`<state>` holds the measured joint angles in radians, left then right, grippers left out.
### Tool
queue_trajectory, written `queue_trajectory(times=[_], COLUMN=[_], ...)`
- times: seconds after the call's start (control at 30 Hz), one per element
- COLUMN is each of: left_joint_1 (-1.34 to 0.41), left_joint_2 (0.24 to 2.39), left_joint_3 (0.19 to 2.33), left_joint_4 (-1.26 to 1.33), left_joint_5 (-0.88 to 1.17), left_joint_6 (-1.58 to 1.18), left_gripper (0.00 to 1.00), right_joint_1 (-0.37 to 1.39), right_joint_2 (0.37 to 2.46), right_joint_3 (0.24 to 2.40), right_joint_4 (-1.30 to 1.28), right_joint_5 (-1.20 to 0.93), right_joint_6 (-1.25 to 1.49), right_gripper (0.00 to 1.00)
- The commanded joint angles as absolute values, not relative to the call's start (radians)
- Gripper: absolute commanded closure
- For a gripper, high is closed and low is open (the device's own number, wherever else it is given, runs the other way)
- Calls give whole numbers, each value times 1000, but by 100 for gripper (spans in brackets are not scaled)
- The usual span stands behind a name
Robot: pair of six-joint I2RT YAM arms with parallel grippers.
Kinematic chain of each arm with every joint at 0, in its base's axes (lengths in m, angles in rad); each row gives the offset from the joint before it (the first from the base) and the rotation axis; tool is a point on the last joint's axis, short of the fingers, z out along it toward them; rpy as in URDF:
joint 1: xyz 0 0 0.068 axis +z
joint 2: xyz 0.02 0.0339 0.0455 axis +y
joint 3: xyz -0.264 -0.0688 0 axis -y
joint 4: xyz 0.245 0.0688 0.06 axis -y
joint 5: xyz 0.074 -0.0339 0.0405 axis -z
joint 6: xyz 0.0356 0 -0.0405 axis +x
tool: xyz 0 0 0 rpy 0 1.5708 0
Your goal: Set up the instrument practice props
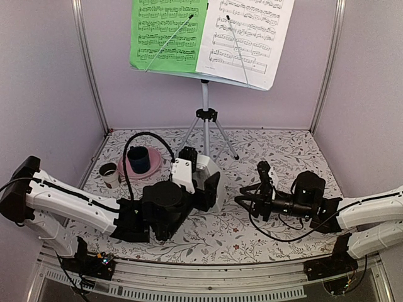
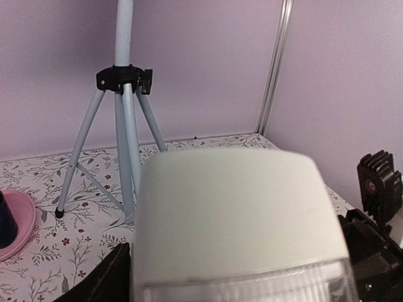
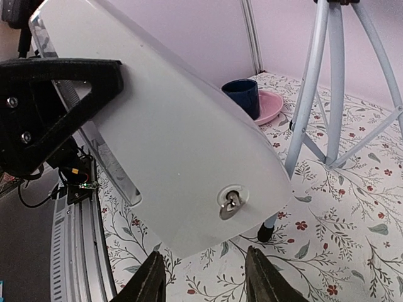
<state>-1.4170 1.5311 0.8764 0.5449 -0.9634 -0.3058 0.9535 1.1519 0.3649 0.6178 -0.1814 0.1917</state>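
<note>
The pale grey tripod music stand stands at the back, with a green sheet and a white sheet of music on its desk. My left gripper is shut on the small white pyramid metronome, holding it tilted above the floral table. The metronome fills the lower left wrist view. In the right wrist view its flat side shows a metal winding key. My right gripper sits just right of the metronome with its jaws apart and nothing between them.
A dark blue cup stands on a pink plate at the left, with a small white cup beside it. The stand's legs reach the table close behind the metronome. Purple walls close in the back and both sides.
</note>
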Motion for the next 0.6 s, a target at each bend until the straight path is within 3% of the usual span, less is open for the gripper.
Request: queue_trajectory(times=[0.0,0.37,0.57], left_joint_1=[-1429,-1431,-1434], left_joint_2=[1505,1508,1509], left_joint_3=[921,913,905], left_joint_4=[723,779,788], left_joint_5=[-990,-939,-923], left_joint_6=[-226,-188,-188], left_gripper=[83,84,86], right_joint_1=[973,988,988], right_joint_2=[1182,1274,1273], right_joint_3=[421,507,507], right_joint_4=[663,652,649], right_joint_5=[-147,-53,-27], right_joint_6=[164,157,153], right_gripper=[57,67,84])
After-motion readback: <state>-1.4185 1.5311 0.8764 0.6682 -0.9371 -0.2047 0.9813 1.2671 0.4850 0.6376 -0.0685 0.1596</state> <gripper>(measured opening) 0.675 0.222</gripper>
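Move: The winding key on the side of the metronome lies about 4 cm to the left of my right hand and 3 cm ahead, at roughly its height; the metronome's middle is some 8 cm left of that hand, level with it fore and aft, 3 cm up. My left hand already grips the metronome; the key is about 5 cm ahead of that hand, 5 cm right and 6 cm below. The music stand's near foot is some 10 cm ahead of my right hand, 13 cm left and 16 cm lower. I ease my right hand in towards the winding key, first left and then mostly forward, rising a little, for some 4 cm in all. As it arrives I narrow the fingers to about half their opening, one to each side of the key. My left hand keeps its hold on the metronome, lifting it about 2 cm and tipping its fingers slightly up. ##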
